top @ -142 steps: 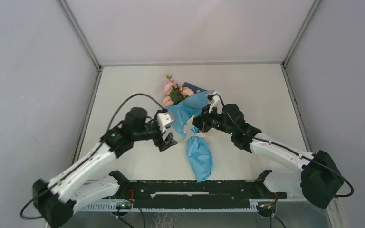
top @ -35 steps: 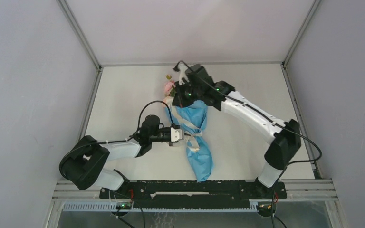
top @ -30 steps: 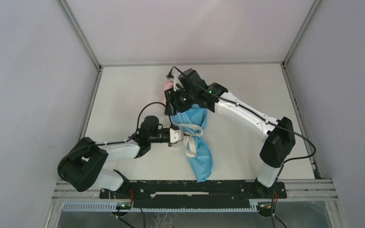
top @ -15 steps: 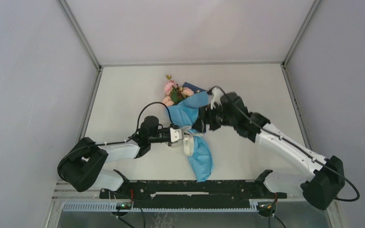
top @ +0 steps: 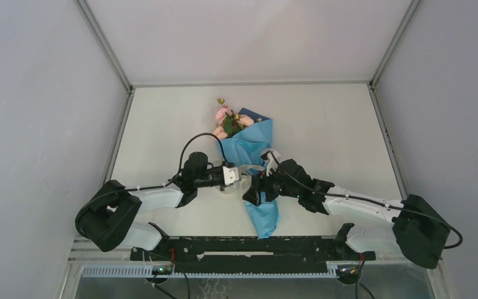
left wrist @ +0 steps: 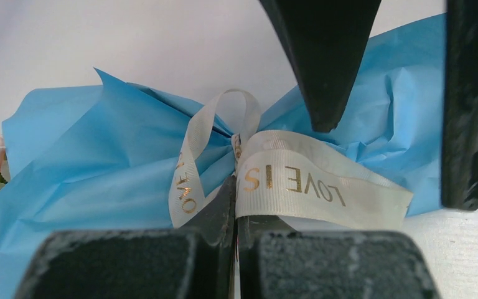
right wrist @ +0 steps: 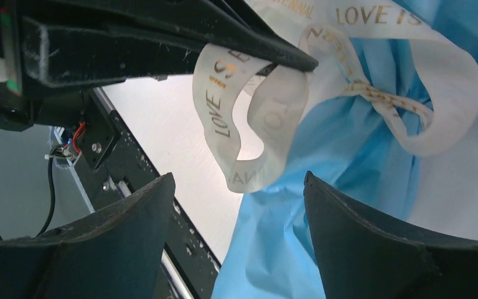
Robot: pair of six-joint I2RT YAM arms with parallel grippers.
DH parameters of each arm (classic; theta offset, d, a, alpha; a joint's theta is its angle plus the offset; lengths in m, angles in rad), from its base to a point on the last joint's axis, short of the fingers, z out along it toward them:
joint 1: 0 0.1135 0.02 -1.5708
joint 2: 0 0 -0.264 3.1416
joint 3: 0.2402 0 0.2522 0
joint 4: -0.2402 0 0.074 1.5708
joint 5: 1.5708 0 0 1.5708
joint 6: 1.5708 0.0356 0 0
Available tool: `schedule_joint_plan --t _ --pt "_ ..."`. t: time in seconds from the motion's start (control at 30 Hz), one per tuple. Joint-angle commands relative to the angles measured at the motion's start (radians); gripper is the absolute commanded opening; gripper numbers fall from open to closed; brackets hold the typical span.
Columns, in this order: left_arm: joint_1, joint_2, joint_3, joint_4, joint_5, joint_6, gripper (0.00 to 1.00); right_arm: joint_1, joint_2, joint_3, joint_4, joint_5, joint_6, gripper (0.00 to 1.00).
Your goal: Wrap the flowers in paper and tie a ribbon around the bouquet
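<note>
The bouquet (top: 256,146) lies on the table, a blue paper (left wrist: 93,156) cone with the flowers (top: 226,118) at its far, wide end. The cream ribbon (left wrist: 299,184), printed "LOVE IS", is looped round the cone's waist. My left gripper (top: 241,182) is shut on a ribbon strand, which is pinched between its fingertips (left wrist: 227,205). My right gripper (top: 253,190) hovers just right of it over the cone's narrow part. Its jaws stand wide open with a ribbon loop (right wrist: 249,174) hanging between them, untouched. In the left wrist view the right gripper's two black fingers (left wrist: 323,62) hang above the ribbon.
A black rail (top: 255,246) runs along the near edge, close under the cone's tip (top: 264,232). Grey walls enclose the white table (top: 336,124) on three sides. The left arm's cable (top: 193,140) arcs beside the flowers.
The right arm swung back from the flower end to the ribbon at the cone's waist, and its jaws opened wide. The left gripper closed on the ribbon.
</note>
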Motion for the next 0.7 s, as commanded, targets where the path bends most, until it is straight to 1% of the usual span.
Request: schedule_joint_plan --t 0.0,0.1,0.23,0.4,0.43,0.47,0.5,0.57,0.67 --pt "-0.004 -0.005 0.005 0.024 -0.002 -0.006 0.00 0.010 0.075 0.034 0.159 0.023 0.014 0.85" --pt "-0.004 -0.004 0.008 0.024 -0.002 -0.007 0.00 0.003 0.100 0.039 0.158 0.060 0.002 0.84" --pt "-0.004 0.004 0.013 0.021 0.005 -0.002 0.00 0.002 0.132 0.040 0.215 0.001 -0.026 0.78" --pt "-0.004 0.013 0.023 0.017 -0.004 0.001 0.00 0.002 0.148 0.050 0.246 -0.042 -0.034 0.75" --pt "-0.004 0.012 0.024 0.018 -0.006 0.001 0.00 0.001 0.149 0.049 0.245 -0.042 -0.032 0.72" --pt "-0.004 0.014 0.025 0.018 -0.006 0.000 0.00 -0.005 0.153 0.050 0.245 -0.043 -0.029 0.68" --pt "-0.003 0.014 0.025 0.017 -0.006 0.001 0.00 -0.011 0.158 0.049 0.248 -0.046 -0.025 0.59" --pt "-0.005 0.015 0.027 0.017 -0.004 -0.002 0.00 -0.025 0.171 0.050 0.253 -0.053 -0.013 0.38" --pt "-0.005 0.013 0.033 0.012 -0.012 -0.007 0.00 -0.042 0.179 0.052 0.250 -0.066 -0.003 0.10"
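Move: My shut left fingers hold the ribbon above the tie; the free ribbon loop I want sags about 4 cm back of them and 1 cm lower. From my open right hand that loop is roughly 2 cm ahead, 3 cm left and 1 cm down. From the right hand too, the ribbon knot lies some 5 cm ahead, level sideways and 5 cm below, and the flower heads about 23 cm ahead, 9 cm left and 6 cm below. With my left hand keeping its pinch on the ribbon almost in place, I bring my open right fingers around the sagging loop: forward and about 2 cm down first, then some 2 cm left with a slight lift. There I close them most of the way, pinching the loop just back of my left fingertips. ##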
